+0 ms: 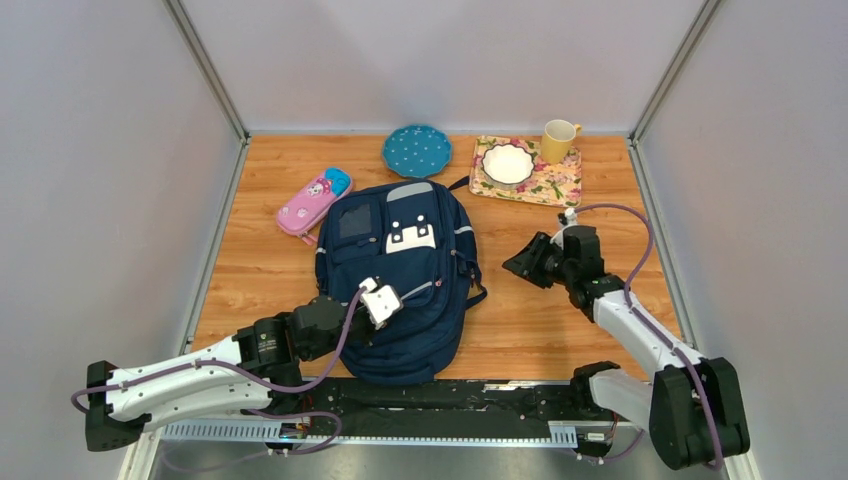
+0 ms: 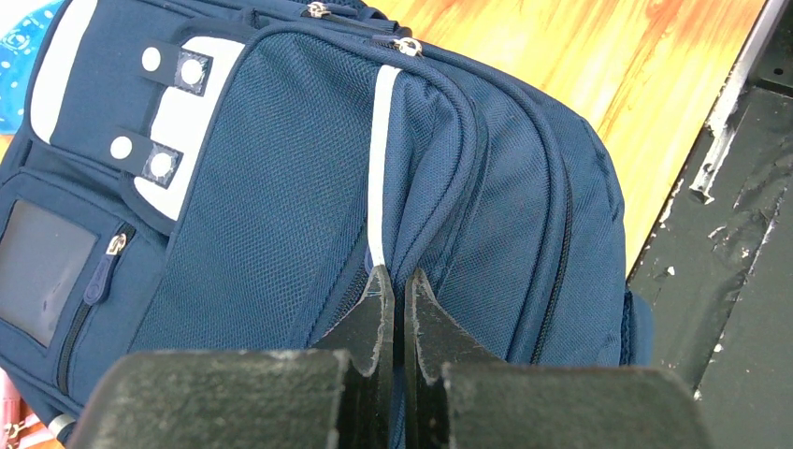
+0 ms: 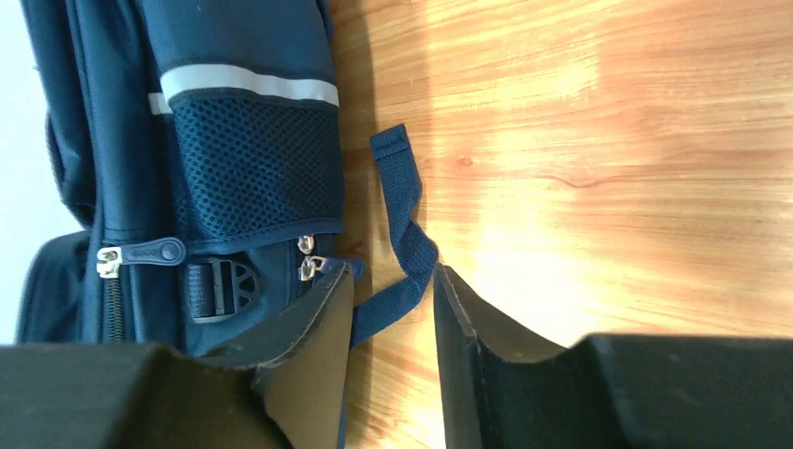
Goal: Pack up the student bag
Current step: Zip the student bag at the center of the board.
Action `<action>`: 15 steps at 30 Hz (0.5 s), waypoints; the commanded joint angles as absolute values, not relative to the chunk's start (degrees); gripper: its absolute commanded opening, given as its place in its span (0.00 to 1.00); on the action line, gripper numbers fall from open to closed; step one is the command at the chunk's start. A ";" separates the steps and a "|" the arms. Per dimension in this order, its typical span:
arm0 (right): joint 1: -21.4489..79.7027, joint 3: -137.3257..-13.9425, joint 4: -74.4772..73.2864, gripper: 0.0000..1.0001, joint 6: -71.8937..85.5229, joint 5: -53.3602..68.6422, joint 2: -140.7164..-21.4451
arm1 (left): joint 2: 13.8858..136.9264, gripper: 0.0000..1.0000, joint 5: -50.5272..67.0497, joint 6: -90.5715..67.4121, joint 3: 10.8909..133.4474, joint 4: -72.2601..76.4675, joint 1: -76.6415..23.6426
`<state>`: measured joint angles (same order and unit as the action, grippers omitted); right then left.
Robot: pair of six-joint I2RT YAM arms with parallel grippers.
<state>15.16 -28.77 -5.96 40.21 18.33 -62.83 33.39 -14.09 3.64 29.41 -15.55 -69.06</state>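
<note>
The student bag (image 1: 400, 270), navy with a white patch and pale stripes, lies flat in the middle of the table. My left gripper (image 1: 393, 308) rests on its front lower part. In the left wrist view the left gripper (image 2: 397, 281) is shut, pinching a gathered fold of the bag (image 2: 281, 187) beside a pale stripe. My right gripper (image 1: 517, 262) hovers just right of the bag. Seen from the right wrist, the right gripper (image 3: 393, 281) is open and holds nothing. A loose blue strap (image 3: 404, 234) lies on the wood beyond its fingertips, beside the bag's side (image 3: 234, 159).
A pink pencil case (image 1: 312, 203) lies at the bag's upper left. Behind the bag sit a blue dotted plate (image 1: 416, 150) and a floral tray (image 1: 560, 185) with a white bowl (image 1: 508, 163). A yellow mug (image 1: 558, 140) stands on the tray. A black rail (image 1: 450, 395) runs along the near edge.
</note>
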 commanded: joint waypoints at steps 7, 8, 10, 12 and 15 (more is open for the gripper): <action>11.07 -37.09 -10.73 0.59 40.16 38.13 -64.94 | 31.82 0.00 -15.56 1.32 30.50 -11.34 -68.64; 11.16 -37.18 -8.98 0.59 41.30 39.01 -65.91 | 31.90 0.00 -15.47 1.32 30.50 -11.25 -68.73; 11.68 -37.09 -3.29 0.59 45.95 41.30 -69.23 | 32.08 0.00 -15.21 0.97 30.32 -10.81 -68.64; 12.39 -37.79 1.55 0.59 49.20 41.31 -71.62 | 32.17 0.00 -15.03 0.79 30.23 -10.63 -68.73; 14.58 -39.37 5.17 0.59 50.80 40.96 -77.68 | 31.82 0.00 -14.77 0.26 30.15 -10.28 -68.73</action>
<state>12.40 -36.05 -3.77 45.54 37.98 -72.25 33.36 -14.02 2.76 29.39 -15.53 -68.97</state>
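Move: The side zipper pull on the bag's right flank lies about 8 cm left of the right hand, 2 cm back and 3 cm below. From that hand, the upper zipper pull is some 12 cm left, 1 cm ahead and 1 cm below; the loose strap is 5 cm left, 5 cm back and 8 cm below. From the left hand, the side zipper pull is 14 cm right, 6 cm ahead and 5 cm below. Right hand swings 4 cm left towards the side pull, rising 3 cm, fingers opening; left keeps pinching the bag. ##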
